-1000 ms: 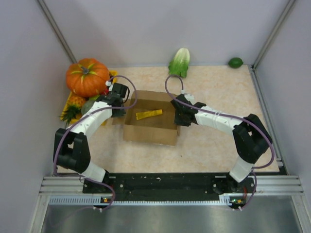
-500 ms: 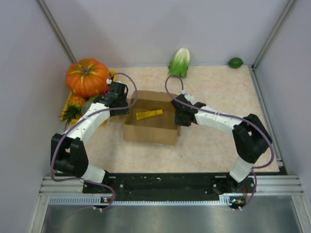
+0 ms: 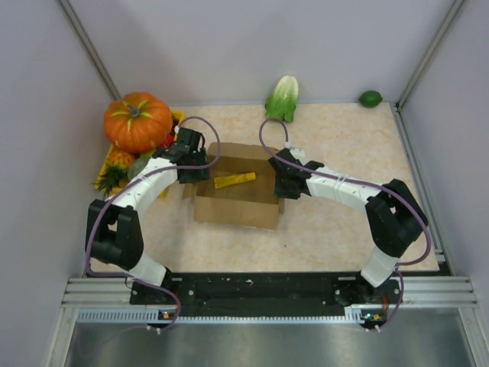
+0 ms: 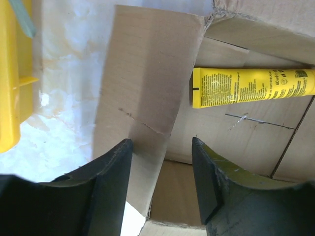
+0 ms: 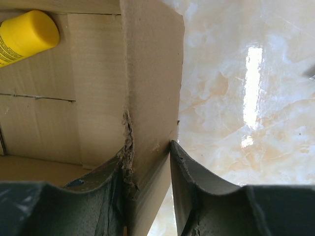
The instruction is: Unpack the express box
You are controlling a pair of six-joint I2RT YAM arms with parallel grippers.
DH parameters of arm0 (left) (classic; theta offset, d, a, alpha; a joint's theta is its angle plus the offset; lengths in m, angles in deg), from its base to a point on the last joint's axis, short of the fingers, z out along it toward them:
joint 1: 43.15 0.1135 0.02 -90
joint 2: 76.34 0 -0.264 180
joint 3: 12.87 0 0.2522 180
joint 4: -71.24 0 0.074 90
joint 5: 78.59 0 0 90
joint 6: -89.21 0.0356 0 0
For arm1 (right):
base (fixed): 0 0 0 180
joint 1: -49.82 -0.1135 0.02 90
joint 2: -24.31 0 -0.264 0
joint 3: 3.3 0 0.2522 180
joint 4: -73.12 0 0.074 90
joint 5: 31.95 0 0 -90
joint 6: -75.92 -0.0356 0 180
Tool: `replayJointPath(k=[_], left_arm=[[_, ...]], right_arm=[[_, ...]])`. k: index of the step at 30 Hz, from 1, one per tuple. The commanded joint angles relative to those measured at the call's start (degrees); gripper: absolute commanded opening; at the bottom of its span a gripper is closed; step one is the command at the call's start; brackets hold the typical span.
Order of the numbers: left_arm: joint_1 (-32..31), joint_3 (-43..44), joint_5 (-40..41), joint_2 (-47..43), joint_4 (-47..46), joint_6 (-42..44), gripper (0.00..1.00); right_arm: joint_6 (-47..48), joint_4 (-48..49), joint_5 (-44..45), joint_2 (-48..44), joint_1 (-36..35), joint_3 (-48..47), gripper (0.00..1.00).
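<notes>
The express box (image 3: pixel 233 205), brown cardboard, stands open in the middle of the table, with a yellow tube (image 3: pixel 234 180) lying on its floor. My left gripper (image 3: pixel 195 165) is at the box's left edge. In the left wrist view it (image 4: pixel 160 169) is open and straddles the left flap (image 4: pixel 147 83) without clamping it; the yellow tube (image 4: pixel 253 86) lies just beyond. My right gripper (image 3: pixel 280 184) is at the box's right edge. In the right wrist view it (image 5: pixel 147 172) is shut on the right cardboard wall (image 5: pixel 152 73), and the tube's cap (image 5: pixel 27 33) shows inside.
An orange pumpkin (image 3: pixel 137 121) and a pineapple (image 3: pixel 113 170) crowd the far left, close to my left arm. A green leafy cabbage (image 3: pixel 283 98) and a lime (image 3: pixel 370 99) lie along the back edge. Grey walls enclose the table on three sides.
My left gripper has opened and let go of the left flap, shifting slightly toward the box. The right gripper has kept its hold on the right wall.
</notes>
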State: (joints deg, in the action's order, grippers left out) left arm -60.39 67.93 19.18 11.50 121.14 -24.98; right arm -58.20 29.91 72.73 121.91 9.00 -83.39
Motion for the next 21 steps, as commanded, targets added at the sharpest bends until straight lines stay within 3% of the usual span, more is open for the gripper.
replayJointPath(k=[1,7,8,10,16,21], left_arm=[[-0.08,2.39,-2.67,2.6,-0.37,0.19,0.53],[-0.08,3.09,-4.16,4.63,0.51,0.72,0.27],[-0.17,3.35,-4.34,4.8,0.6,0.98,0.15],[-0.17,3.88,-4.95,4.98,0.69,2.12,0.02],[-0.08,5.64,-9.53,5.94,0.33,7.3,0.0],[-0.26,7.48,-13.38,6.74,0.25,14.23,0.0]], right_arm=[[1.74,0.8,-1.4,-0.13,0.04,-0.82,0.35],[4.3,0.8,0.0,-1.62,-1.28,-2.23,0.39],[4.65,0.71,0.0,-1.8,-1.37,-2.4,0.4],[6.31,0.8,0.09,-2.85,-1.72,-2.49,0.41],[12.82,0.45,0.18,-11.37,-2.34,-1.88,0.64],[19.84,0.27,-0.35,-21.03,-2.34,-1.79,0.75]])
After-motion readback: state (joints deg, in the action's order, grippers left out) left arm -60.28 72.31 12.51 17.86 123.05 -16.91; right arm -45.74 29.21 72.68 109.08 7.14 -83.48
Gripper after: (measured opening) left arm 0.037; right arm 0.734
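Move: The box's left end flap leans outward between my open left fingers, its middle about 3 cm ahead, 2 cm left and 3 cm down. The yellow tube on the box floor lies some 11 cm to the right, 3 cm ahead and 9 cm down; the yellow crate's middle is about 16 cm left, 8 cm ahead and 8 cm down. My right fingers straddle the right end flap, its middle 2 cm ahead and 1 cm below. With my left hand I sink nearly 2 cm over the left end flap and shut my fingers on it near its front end, then draw it right towards the tube, turning about 10 degrees clockwise. My right hand opens wider, comes free of the right end flap and rises about 8 cm in a quickening lift, turning slightly counter-clockwise. ##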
